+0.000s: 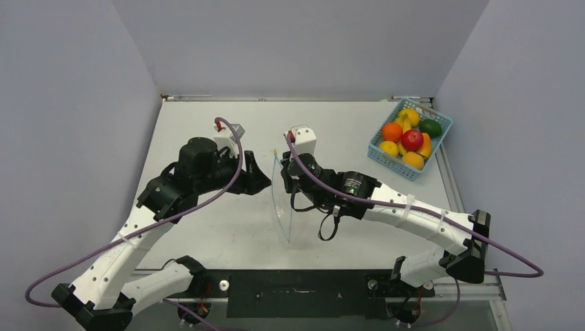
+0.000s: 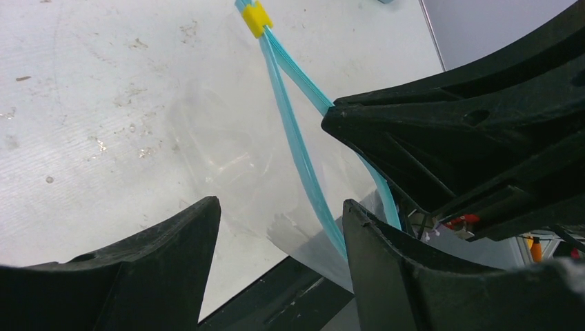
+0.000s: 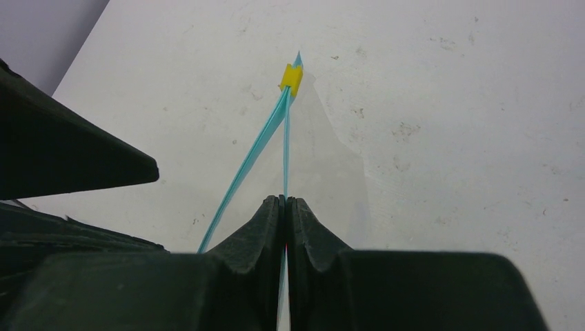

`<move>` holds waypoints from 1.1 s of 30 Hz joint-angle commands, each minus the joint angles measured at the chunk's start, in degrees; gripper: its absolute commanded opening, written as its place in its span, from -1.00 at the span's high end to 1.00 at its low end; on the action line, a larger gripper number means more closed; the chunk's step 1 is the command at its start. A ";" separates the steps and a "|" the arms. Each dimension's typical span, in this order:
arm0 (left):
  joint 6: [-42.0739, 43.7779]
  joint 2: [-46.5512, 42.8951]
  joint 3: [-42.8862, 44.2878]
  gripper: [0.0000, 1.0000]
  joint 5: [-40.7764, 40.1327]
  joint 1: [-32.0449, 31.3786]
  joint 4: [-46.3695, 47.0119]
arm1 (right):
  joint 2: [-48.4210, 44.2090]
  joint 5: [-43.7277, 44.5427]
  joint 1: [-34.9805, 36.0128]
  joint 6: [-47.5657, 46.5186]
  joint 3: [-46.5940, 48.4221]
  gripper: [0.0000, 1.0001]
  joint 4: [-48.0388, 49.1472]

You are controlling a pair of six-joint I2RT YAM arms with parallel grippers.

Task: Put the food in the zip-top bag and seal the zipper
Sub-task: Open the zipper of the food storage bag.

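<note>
The clear zip-top bag (image 1: 284, 210) hangs upright at the table's middle between my two grippers. Its teal zipper (image 3: 285, 148) splits into two strips below a yellow slider (image 3: 291, 78), so the mouth stands partly apart. My right gripper (image 3: 284, 200) is shut on one strip. My left gripper (image 2: 280, 202) is open, and the other strip (image 2: 296, 138) runs between its fingers, close to the right finger (image 2: 386, 262). The food (image 1: 412, 140), several toy fruits, lies in the light-blue basket (image 1: 390, 164) at the far right.
The basket stands near the right wall of the enclosure. A black bar (image 1: 296, 283) runs along the table's near edge between the arm bases. Purple cables (image 1: 227, 189) loop off both arms.
</note>
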 commanded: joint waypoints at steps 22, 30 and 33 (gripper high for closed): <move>-2.27 2.31 -1.87 0.24 -11.63 -8.02 -1.09 | 4.72 11.32 4.91 -0.42 6.96 0.89 -1.20; -2.16 2.72 -2.16 0.66 -13.03 -8.65 -1.38 | 5.04 12.60 5.22 -0.37 7.25 0.89 -1.49; -2.05 2.60 -1.90 1.00 -13.99 -8.72 -1.93 | 4.87 12.92 5.26 -0.33 7.21 0.89 -1.65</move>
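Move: The left hand hangs open beside the food storage bag; the left rim of its mouth is about 2 cm to this hand's right, 1 cm back and 4 cm below. The yellow slider is about 8 cm ahead, 3 cm right and 4 cm down, while the right fingertips, gripping the other rim, are level ahead, some 6 cm right and 1 cm lower. From the right hand, the left rim lies about 3 cm left, 1 cm back and 3 cm below. The left hand sinks about 4 cm onto the bag's left rim, first sliding some 2 cm right and slightly back, then easing about 1 cm left again as its left side rolls up some 10 degrees and the wide-open fingers close to pinch the blue zipper strip. Meanwhile the right hand keeps its shut grip on the opposite rim, shifting only about a centimetre left and slightly up, so that the bag's mouth stays held beside the closing left fingers. ##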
